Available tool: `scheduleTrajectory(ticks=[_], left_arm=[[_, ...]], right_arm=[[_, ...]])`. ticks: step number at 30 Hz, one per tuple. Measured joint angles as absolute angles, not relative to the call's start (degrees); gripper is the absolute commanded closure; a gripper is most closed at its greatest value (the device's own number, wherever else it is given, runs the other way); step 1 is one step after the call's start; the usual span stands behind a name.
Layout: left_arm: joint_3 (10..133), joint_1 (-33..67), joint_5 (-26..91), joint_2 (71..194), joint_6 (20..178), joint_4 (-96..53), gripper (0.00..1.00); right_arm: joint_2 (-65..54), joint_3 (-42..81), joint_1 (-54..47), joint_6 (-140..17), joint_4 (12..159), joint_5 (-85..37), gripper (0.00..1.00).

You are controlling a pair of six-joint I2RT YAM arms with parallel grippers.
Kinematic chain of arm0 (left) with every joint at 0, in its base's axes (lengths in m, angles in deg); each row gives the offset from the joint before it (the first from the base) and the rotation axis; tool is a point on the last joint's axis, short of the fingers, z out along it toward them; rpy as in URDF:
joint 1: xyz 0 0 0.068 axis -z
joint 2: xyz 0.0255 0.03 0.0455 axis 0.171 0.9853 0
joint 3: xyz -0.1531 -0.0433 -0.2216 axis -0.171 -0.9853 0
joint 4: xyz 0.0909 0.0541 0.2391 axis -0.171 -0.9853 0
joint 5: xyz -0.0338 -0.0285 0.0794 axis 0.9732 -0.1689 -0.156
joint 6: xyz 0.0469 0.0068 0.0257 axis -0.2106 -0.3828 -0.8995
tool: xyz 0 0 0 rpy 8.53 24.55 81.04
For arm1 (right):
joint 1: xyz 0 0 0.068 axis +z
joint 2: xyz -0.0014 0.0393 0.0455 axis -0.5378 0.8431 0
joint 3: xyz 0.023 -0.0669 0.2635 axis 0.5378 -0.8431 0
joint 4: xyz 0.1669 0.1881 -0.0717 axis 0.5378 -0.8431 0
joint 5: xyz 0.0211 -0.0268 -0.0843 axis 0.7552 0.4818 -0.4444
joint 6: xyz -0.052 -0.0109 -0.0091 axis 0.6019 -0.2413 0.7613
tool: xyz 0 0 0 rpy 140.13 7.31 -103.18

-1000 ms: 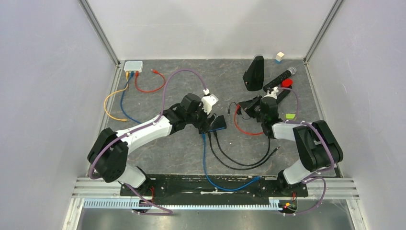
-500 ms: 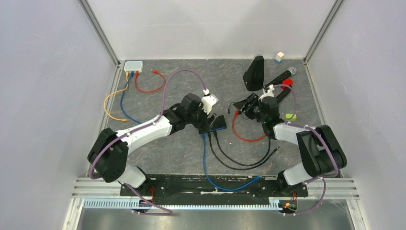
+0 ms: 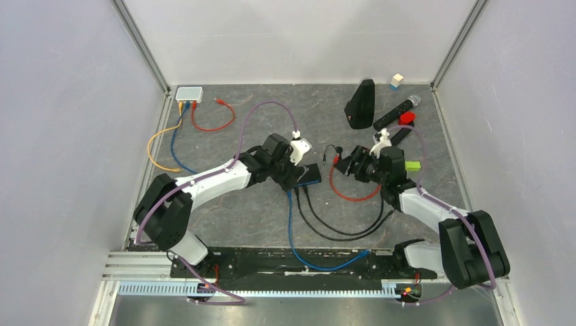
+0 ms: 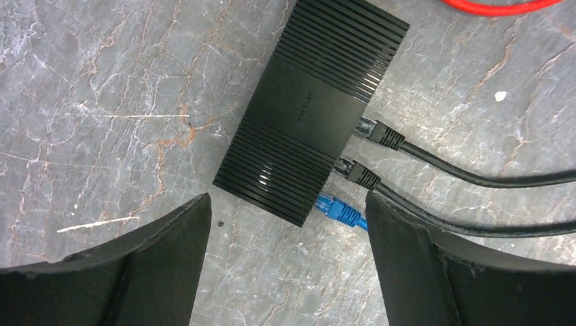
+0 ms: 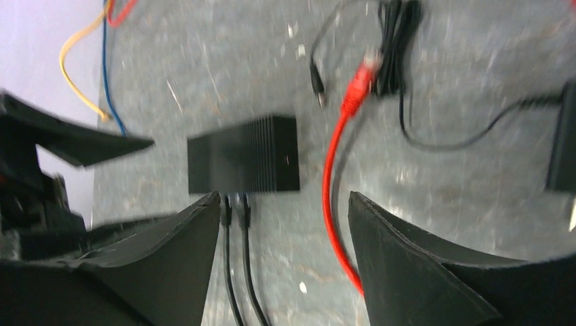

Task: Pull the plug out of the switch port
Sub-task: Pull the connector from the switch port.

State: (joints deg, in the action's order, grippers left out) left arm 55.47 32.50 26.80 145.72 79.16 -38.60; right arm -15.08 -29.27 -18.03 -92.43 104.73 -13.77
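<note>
The black switch lies mid-table. Two black plugs sit in its ports, and a blue plug shows its clear tip at the switch's edge. A red cable lies to the right. Its red plug is free on the table, apart from the switch. My left gripper hovers open over the switch's near corner. My right gripper stands open, holding nothing, with the red cable running beside its right finger.
A white box at the back left has yellow, blue and red cables. A black wedge, a microphone, a red disc, a green block and a small cube lie at the back right. A black corded adapter sits near my right gripper.
My right gripper has opened and let go of the red cable, and that arm has moved back toward me. The left arm shifted slightly, jaws still open.
</note>
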Motion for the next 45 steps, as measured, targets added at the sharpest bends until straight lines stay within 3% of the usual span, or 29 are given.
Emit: scheduleTrajectory(ticks=[9,24,38,45], left_arm=[[60.3,32.5,26.8,151.3,75.0,-43.1,0.12],[72.7,29.3,30.9,161.7,67.4,-53.5,0.1],[74.2,29.4,32.5,165.6,65.3,-57.7,0.1],[75.0,29.4,32.5,167.0,64.6,-57.8,0.19]], right_arm=[[-13.9,-34.7,-15.5,-92.5,102.9,-5.9,0.29],[-1.0,-28.4,-8.3,-92.6,103.6,-1.0,0.29],[2.5,-28.6,-7.7,-95.5,108.5,1.4,0.3],[3.2,-28.6,-7.6,-95.9,109.6,2.1,0.3]])
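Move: The right-hand black plug, still in the switch, lies about 12 cm to the right hand's left, 6 cm back and 9 cm below; the other black plug is 3 cm farther left of it. The loose red plug lies 3 cm ahead of that hand and 2 cm left, 9 cm down. From the left hand, the switch's middle is about 3 cm ahead, 4 cm right, 7 cm below, and the blue plug 2 cm back, straight below at much the same depth. The black plugs draw nearer as the right hand, open throughout, sweeps left, back and down some 13 cm in all, tipping its fingers down and turning counter-clockwise, then nearly stops just short of them. The left hand sinks about 6 cm, working slightly forward and turning a little clockwise, until its wide-open fingers straddle the switch's left end, one on the port side by the blue plug. ##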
